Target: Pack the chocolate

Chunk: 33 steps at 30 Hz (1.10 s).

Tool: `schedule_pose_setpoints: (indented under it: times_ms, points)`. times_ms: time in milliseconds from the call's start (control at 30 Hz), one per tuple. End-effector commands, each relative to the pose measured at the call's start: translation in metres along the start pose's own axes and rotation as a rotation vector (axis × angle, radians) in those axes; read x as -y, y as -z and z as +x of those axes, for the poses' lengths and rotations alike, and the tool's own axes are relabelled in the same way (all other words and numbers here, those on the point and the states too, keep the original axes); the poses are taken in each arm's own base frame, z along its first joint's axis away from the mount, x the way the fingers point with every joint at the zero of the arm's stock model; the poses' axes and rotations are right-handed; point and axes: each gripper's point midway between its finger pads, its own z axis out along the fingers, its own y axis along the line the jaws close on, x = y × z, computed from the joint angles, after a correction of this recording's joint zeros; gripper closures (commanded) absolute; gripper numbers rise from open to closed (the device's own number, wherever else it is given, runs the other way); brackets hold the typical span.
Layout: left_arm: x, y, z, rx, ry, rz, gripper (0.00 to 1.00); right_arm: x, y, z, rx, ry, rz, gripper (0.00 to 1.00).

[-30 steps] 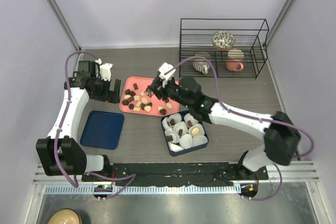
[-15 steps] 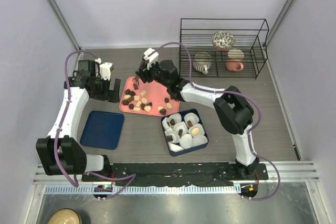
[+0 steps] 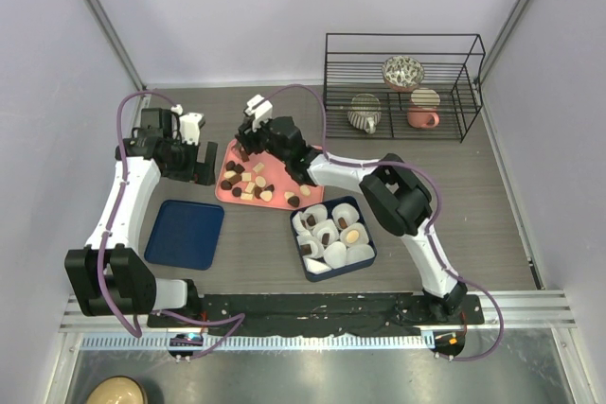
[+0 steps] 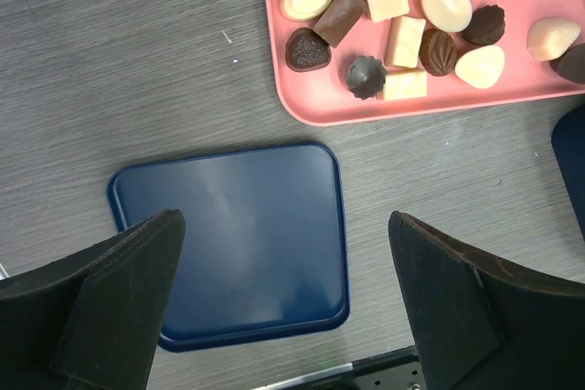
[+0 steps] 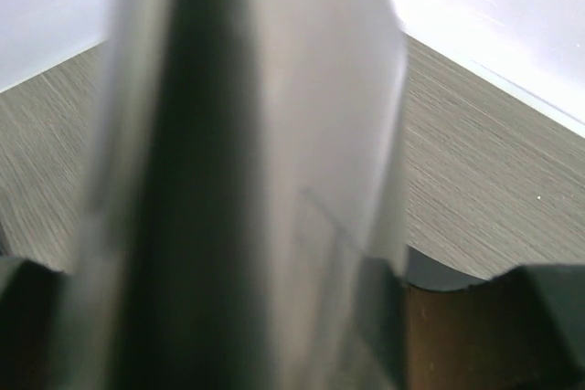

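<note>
Several chocolate pieces (image 3: 248, 180), dark, mid-brown and cream, lie on a pink tray (image 3: 280, 173). They also show at the top of the left wrist view, chocolate (image 4: 393, 25) on the same tray (image 4: 512, 70). A few more sit in white paper cups (image 3: 331, 234) inside the blue box (image 3: 370, 234). My right gripper (image 3: 248, 139) hovers over the tray's far left corner. Its wrist view is a blur, so its jaws cannot be read. My left gripper (image 3: 201, 167) stands open and empty just left of the tray; in its wrist view the gripper (image 4: 285, 253) hangs above a blue lid (image 4: 238, 244).
The blue lid (image 3: 185, 234) lies flat at the front left. A black wire rack (image 3: 402, 87) with a bowl and mugs stands at the back right. Walls close in the table on three sides.
The right arm has swung left and away, from over the tray's middle to its far left corner. The left arm has not moved.
</note>
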Motion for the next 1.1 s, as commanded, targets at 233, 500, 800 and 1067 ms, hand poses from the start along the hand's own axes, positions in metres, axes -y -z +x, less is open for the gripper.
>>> schedule_pose_setpoints:
  times_ms: [233,500,800,1067]
  points:
    - [-0.004,0.011,-0.013,0.050,-0.021,-0.024,0.00,0.001,0.011,-0.019,0.043,0.029,0.083,0.57]
    - [-0.003,0.014,-0.010,0.054,-0.022,-0.025,0.00,0.008,0.024,-0.020,0.045,0.057,0.111,0.72]
    - [-0.003,0.015,-0.006,0.045,-0.028,-0.031,0.00,0.019,0.094,-0.111,0.155,0.135,0.129,0.83]
    - [-0.001,0.017,-0.008,0.056,-0.024,-0.018,0.00,0.016,0.223,-0.131,0.075,0.074,0.090,0.83]
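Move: My right hand holds the tongs, tips down. The brown square chocolate they go for is about 14 cm below my right hand, some 4 cm back and 2 cm left. Of that chocolate, a cream square is about 4 cm right and 3 cm back, and a dark chocolate about 4 cm left and 3 cm back. The box of paper cups is some 26 cm back and 21 cm right of my right hand. From my left hand the brown square chocolate is about 8 cm ahead, 7 cm right and 14 cm down. I sink my right hand a last centimetre and close its fingers on the tongs, pinching the brown square chocolate between the tips. Keeping that squeeze, I creep back and right, then sweep away fast, about 12 cm right, 12 cm up and nearly 10 cm back, over the pink tray towards the box of cups. ##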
